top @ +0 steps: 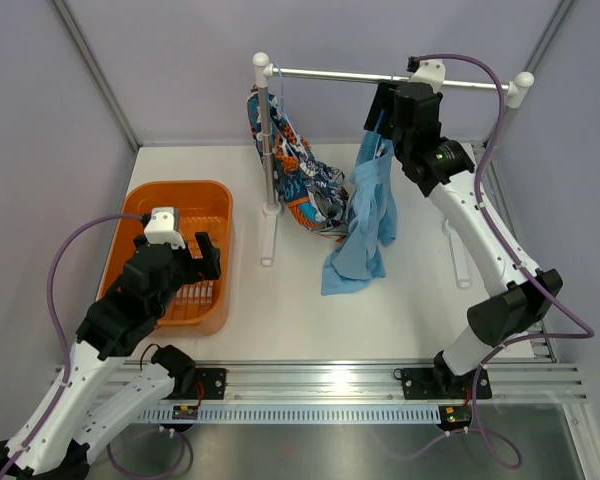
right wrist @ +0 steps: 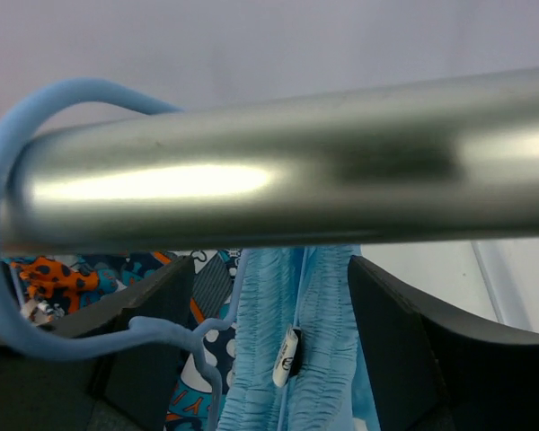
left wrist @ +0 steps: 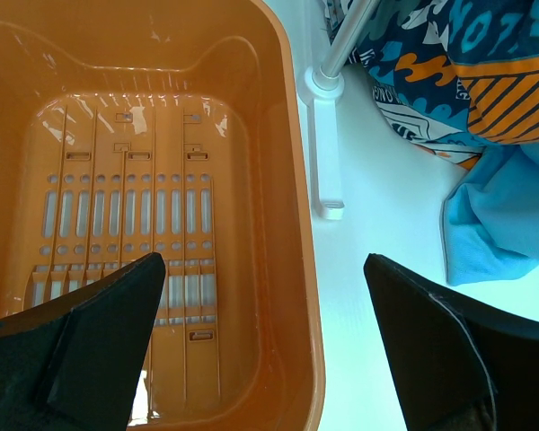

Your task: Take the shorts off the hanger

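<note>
The light blue shorts (top: 365, 220) hang from the rack's rail (top: 340, 74) on a light blue hanger (right wrist: 36, 346), their lower end on the table. The printed shorts (top: 298, 180) hang beside the left post. My right gripper (top: 388, 128) is open at the rail. In the right wrist view (right wrist: 271, 296) its fingers (right wrist: 404, 341) stand either side of the blue gathered waistband (right wrist: 296, 359) without touching it. The hanger hook (right wrist: 0, 171) loops the rail (right wrist: 341, 171). My left gripper (top: 205, 255) (left wrist: 265, 269) is open and empty over the orange basket's right rim.
The orange basket (top: 220, 200) (left wrist: 296, 180) stands at the left with nothing in it. The rack's white left foot (top: 270, 235) (left wrist: 325, 153) and right foot (top: 458, 255) rest on the table. Both shorts also show in the left wrist view, printed (left wrist: 449, 63) and blue (left wrist: 494, 215).
</note>
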Available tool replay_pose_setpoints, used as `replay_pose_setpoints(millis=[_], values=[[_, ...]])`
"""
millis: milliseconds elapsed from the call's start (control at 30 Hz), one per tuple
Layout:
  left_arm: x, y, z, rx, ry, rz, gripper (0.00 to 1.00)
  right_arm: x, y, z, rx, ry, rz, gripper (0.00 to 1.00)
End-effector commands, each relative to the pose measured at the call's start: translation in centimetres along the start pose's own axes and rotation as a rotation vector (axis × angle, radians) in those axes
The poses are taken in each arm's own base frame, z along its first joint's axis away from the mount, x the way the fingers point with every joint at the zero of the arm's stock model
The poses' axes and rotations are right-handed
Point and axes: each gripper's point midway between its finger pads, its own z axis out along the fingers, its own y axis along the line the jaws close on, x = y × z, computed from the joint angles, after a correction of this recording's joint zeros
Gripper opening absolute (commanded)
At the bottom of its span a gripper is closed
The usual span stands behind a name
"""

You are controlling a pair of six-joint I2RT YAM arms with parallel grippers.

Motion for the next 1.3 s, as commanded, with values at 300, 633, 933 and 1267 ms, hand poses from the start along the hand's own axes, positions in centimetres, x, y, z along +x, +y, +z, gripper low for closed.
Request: replay_pose_setpoints(millis=[300,633,933,1267], values=[[-1.1,-0.2,-0.2,0.008,-0.035,0.006,0.99,-2.1,0.8,0.6,0.033,-0.103,0.004,0.45],[-1.0,-0.2,-0.1,0.009,-0.031,0.009,0.99,-2.0,0.0,-0.2,0.052,-0.101,-0.008,0.03],[-0.9,-0.3,0.1,0.008,-0.024,0.01,0.99,-4.5,-0.1,-2.6,0.013,-0.127,-0.015,0.0],[-1.0,-0.4,0.1,0.009,-0.024,0.013,0.99,-6.2,-0.6,-6.1,-0.043,-0.139,-0.007,0.0]])
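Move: The stem of the blue shorts' hanger stands about 2 cm to the right hand's left and 1 cm above its hand point, already near the half-open fingers. The rod is some 1 cm ahead and 5 cm above. The blue shorts hang about 6 cm back, 2 cm left and 18 cm down; the patterned shorts roughly 4 cm back, 14 cm left and 17 cm down. From the left hand, that stem is some 24 cm ahead, 30 cm right and 14 cm up. Easing forward and a touch left, barely 1 cm, under the rod, the right hand shuts its fingers on the stem of the blue shorts' hanger just below the hook. After a short hold it draws back about 3.5 cm, rising some 2 cm and shifting slightly right, away from the rod with the hanger pinched. ##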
